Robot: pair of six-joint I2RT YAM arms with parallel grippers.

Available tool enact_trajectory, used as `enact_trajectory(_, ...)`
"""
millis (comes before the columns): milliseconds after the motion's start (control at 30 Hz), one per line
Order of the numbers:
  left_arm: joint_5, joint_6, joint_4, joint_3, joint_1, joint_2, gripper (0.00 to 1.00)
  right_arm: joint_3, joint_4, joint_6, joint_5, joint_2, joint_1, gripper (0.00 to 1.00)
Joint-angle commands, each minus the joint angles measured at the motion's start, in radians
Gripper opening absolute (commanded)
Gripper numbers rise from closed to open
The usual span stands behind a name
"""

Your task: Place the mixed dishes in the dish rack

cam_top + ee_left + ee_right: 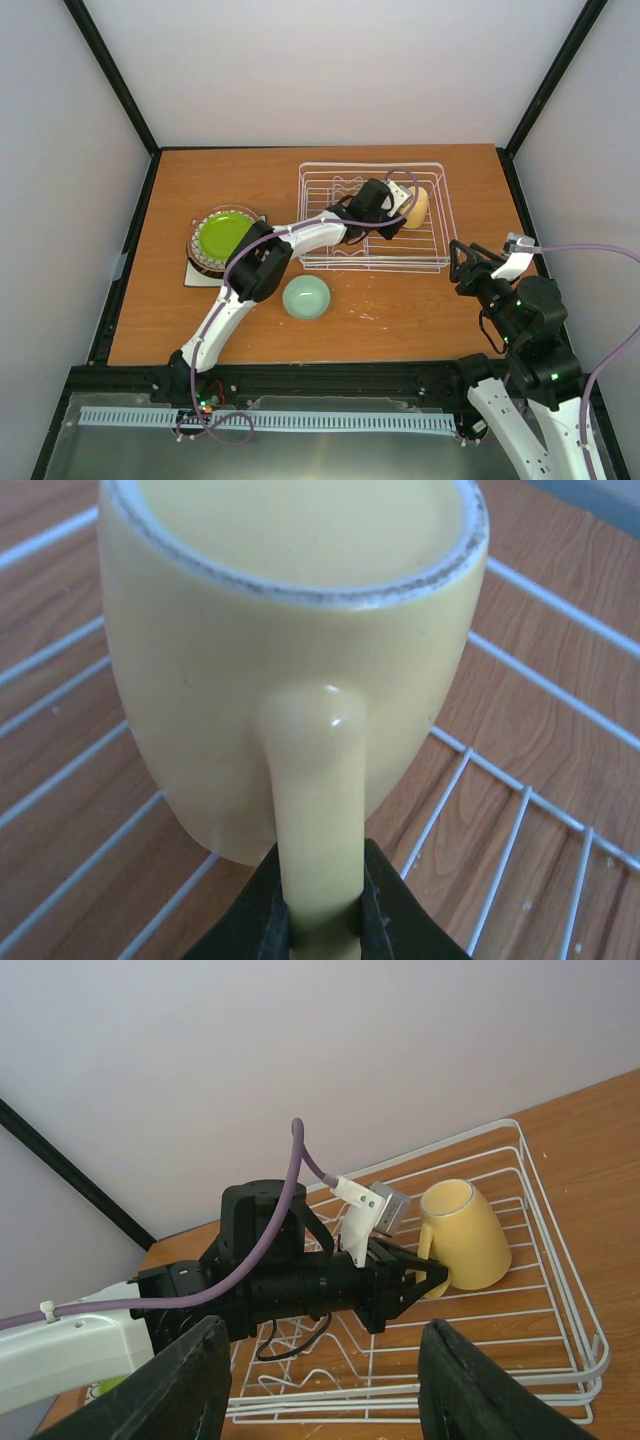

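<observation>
My left gripper (400, 212) is shut on the handle of the yellow mug (416, 207), inside the right part of the white wire dish rack (304, 200). In the left wrist view the fingers (250, 910) clamp the handle below the mug (290, 630), over the rack wires (530, 580). The right wrist view shows the mug (465, 1235) tilted just above or on the rack floor (560, 1260). The mint-green bowl (306, 297) sits in front of the rack. The lime-green plate (224, 234) tops a stack at the left. My right gripper (462, 260) is open and empty, right of the rack.
Under the lime-green plate lie a plate with a dark segmented rim (198, 256) and a white square plate (194, 277); a brown floral plate does not show. Wavy plate dividers (345, 190) fill the rack's left half. The left arm (300, 238) stretches across the table's middle.
</observation>
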Motion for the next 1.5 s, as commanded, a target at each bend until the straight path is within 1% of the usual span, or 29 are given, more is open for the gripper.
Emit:
enact_trajectory(0,0.036,-0.019,0.091,-0.01,0.002,-0.035,0.01,-0.011,0.025,0.001,-0.018,0.006,0.001,0.52)
enact_trajectory(67,0.035,-0.018,0.092,-0.02,0.002,-0.04,0.01,-0.013,0.027,0.001,-0.022,0.009,0.002,0.52)
enact_trajectory(367,0.026,-0.021,0.083,-0.035,0.002,-0.045,0.1,-0.024,0.039,0.006,-0.042,0.017,0.002,0.52)
enact_trajectory(500,0.016,-0.019,0.071,-0.032,0.002,-0.048,0.23,-0.03,0.046,0.005,-0.047,0.022,0.001,0.52)
enact_trajectory(767,0.0,-0.021,0.048,-0.032,0.002,-0.055,0.42,-0.039,0.055,0.008,-0.057,0.026,0.001,0.52)
enact_trajectory(800,-0.004,-0.024,0.045,-0.032,0.002,-0.059,0.45,-0.039,0.057,0.007,-0.058,0.026,0.001,0.52)
enact_trajectory(933,-0.021,-0.035,0.034,-0.042,0.002,-0.088,0.52,-0.044,0.056,0.006,-0.06,0.026,0.001,0.52)
enact_trajectory(1000,-0.033,-0.037,0.033,-0.059,0.0,-0.12,0.55,-0.043,0.055,0.006,-0.059,0.023,0.001,0.52)
enact_trajectory(1033,-0.039,-0.039,0.035,-0.075,0.0,-0.142,0.59,-0.041,0.054,0.006,-0.058,0.022,0.001,0.52)
enact_trajectory(1100,-0.061,-0.042,0.044,-0.106,0.0,-0.195,0.78,-0.033,0.048,0.002,-0.055,0.021,0.0,0.52)
enact_trajectory(1133,-0.086,-0.04,0.046,-0.124,-0.001,-0.228,0.84,-0.027,0.044,-0.003,-0.051,0.021,0.002,0.52)
enact_trajectory(1200,-0.15,-0.038,0.035,-0.15,-0.004,-0.289,0.86,-0.009,0.025,-0.016,-0.039,0.019,0.0,0.52)
enact_trajectory(1367,-0.259,-0.043,0.013,-0.231,-0.004,-0.477,0.98,0.051,-0.032,-0.08,-0.002,0.027,0.001,0.52)
enact_trajectory(1433,-0.286,-0.042,-0.003,-0.264,-0.004,-0.582,1.0,0.081,-0.058,-0.122,-0.019,0.054,0.002,0.52)
enact_trajectory(1467,-0.303,-0.041,-0.013,-0.278,-0.004,-0.628,1.0,0.102,-0.079,-0.145,-0.051,0.078,0.001,0.5)
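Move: The mug, its handle already pinched low down by the left fingers, has its body about 4 cm ahead, 5 cm to the right and 1 cm above this hand, just over the floor of the dish rack's right half. The wavy tines stand some 14 cm to the hand's left and 4 cm ahead; the green bowl sits about 17 cm back and 24 cm left. From the right hand the mug lies roughly 27 cm ahead, 3 cm left and 22 cm lower. The mug, still held by its handle, is lowered about 1.5 cm onto the rack floor and kept there briefly before the left fingers let go, opening slowly at first and then wide. The left hand then rises quickly by some 18 cm, drifting about 6 cm left, away from the mug, its fingertips tilting up and swinging a little counter-clockwise. ##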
